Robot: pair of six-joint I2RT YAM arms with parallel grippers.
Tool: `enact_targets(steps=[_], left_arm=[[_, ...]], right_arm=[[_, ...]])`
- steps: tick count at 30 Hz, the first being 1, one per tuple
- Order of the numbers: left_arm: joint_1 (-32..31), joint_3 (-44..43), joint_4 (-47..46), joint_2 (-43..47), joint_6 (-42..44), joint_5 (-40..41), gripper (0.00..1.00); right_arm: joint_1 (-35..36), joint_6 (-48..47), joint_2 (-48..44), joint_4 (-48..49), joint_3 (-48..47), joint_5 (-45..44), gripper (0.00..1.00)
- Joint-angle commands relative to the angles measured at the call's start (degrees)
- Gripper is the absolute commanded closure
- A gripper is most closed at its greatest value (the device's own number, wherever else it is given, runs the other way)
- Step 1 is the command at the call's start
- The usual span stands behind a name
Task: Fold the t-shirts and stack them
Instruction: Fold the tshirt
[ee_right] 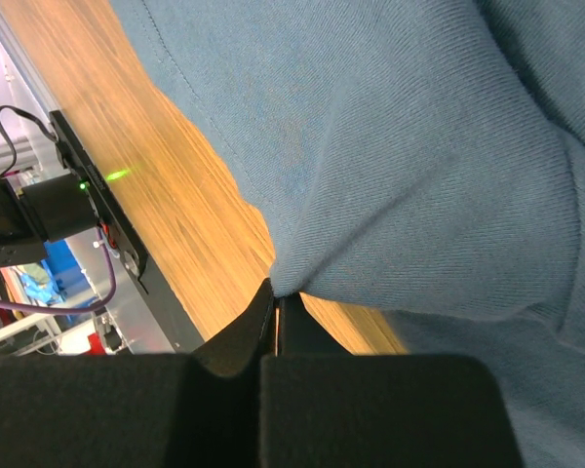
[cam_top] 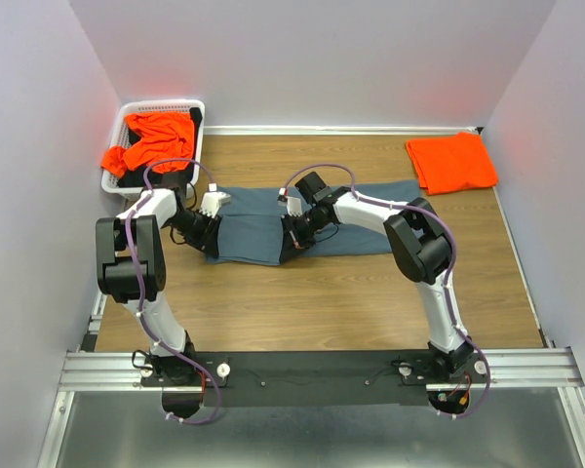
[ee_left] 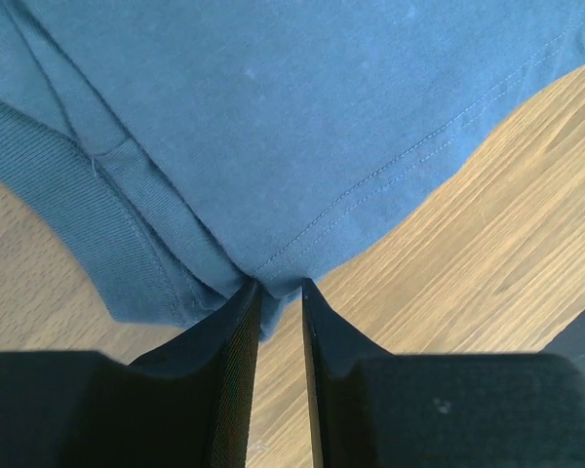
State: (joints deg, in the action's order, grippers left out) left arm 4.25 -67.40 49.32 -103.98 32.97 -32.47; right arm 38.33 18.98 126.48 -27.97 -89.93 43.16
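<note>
A slate blue-grey t-shirt [cam_top: 258,229] lies spread across the middle of the wooden table. At its left edge my left gripper [cam_top: 205,234] is closing its tips on a bunched hem fold of the blue-grey t-shirt [ee_left: 273,117], and a narrow gap stays between the fingers [ee_left: 236,370] behind the cloth. My right gripper [cam_top: 291,240] is at the shirt's front edge. There it is shut tight on a pinch of the blue-grey t-shirt [ee_right: 419,175], lifted just off the wood. A folded orange t-shirt [cam_top: 451,162] lies at the back right. Another orange t-shirt [cam_top: 151,139] is crumpled in the basket.
The white slotted basket [cam_top: 166,105] stands in the back left corner against the wall. Walls close the table on three sides. Bare wood [cam_top: 370,302] shows in front of the shirt, and the arms' mounting rail [cam_top: 322,369] runs along the near edge.
</note>
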Motion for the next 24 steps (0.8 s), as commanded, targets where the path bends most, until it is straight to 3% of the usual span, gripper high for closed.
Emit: enact_targets(steps=[1,9,24], left_arm=[[-0.73,-1.42,-0.19,-0.43,0.34,-2.69,0.76],[-0.74,-3.0,0.77,0.45,0.34,-2.51,1.0],[-0.65,-15.21,5.08,-1.48,-0.36,-5.15,1.0]], right_arm=[[0.7,-1.05,-1.49,0.54,-0.6,1.23,0.99],[0.43,-1.23,-2.11,0.37,-0.95,1.4,0.99],[-4.66,0.7,-2.9,0.28,-6.13,2.63,1.0]])
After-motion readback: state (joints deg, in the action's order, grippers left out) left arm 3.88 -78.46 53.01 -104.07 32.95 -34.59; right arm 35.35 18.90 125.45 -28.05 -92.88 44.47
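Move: The t-shirt's near left corner lies between the left hand's open fingertips, at most about 1 cm below their midpoint. The shirt's far edge runs some 16 cm straight ahead of that hand, and the laundry basket is about 25 cm ahead and 13 cm left of it. The right hand already pinches the near edge about 15 cm to the right of the corner; for it the far edge is likewise roughly 16 cm ahead. The shirt's near left corner is pinched first, as the left fingers shut fully. The left hand then carries it up and forward towards the far edge, some 5 cm each way, the fingertips swinging slightly forward. The right hand keeps its pinch, waits, then follows late with about 3 cm forward and 2.5 cm up. ##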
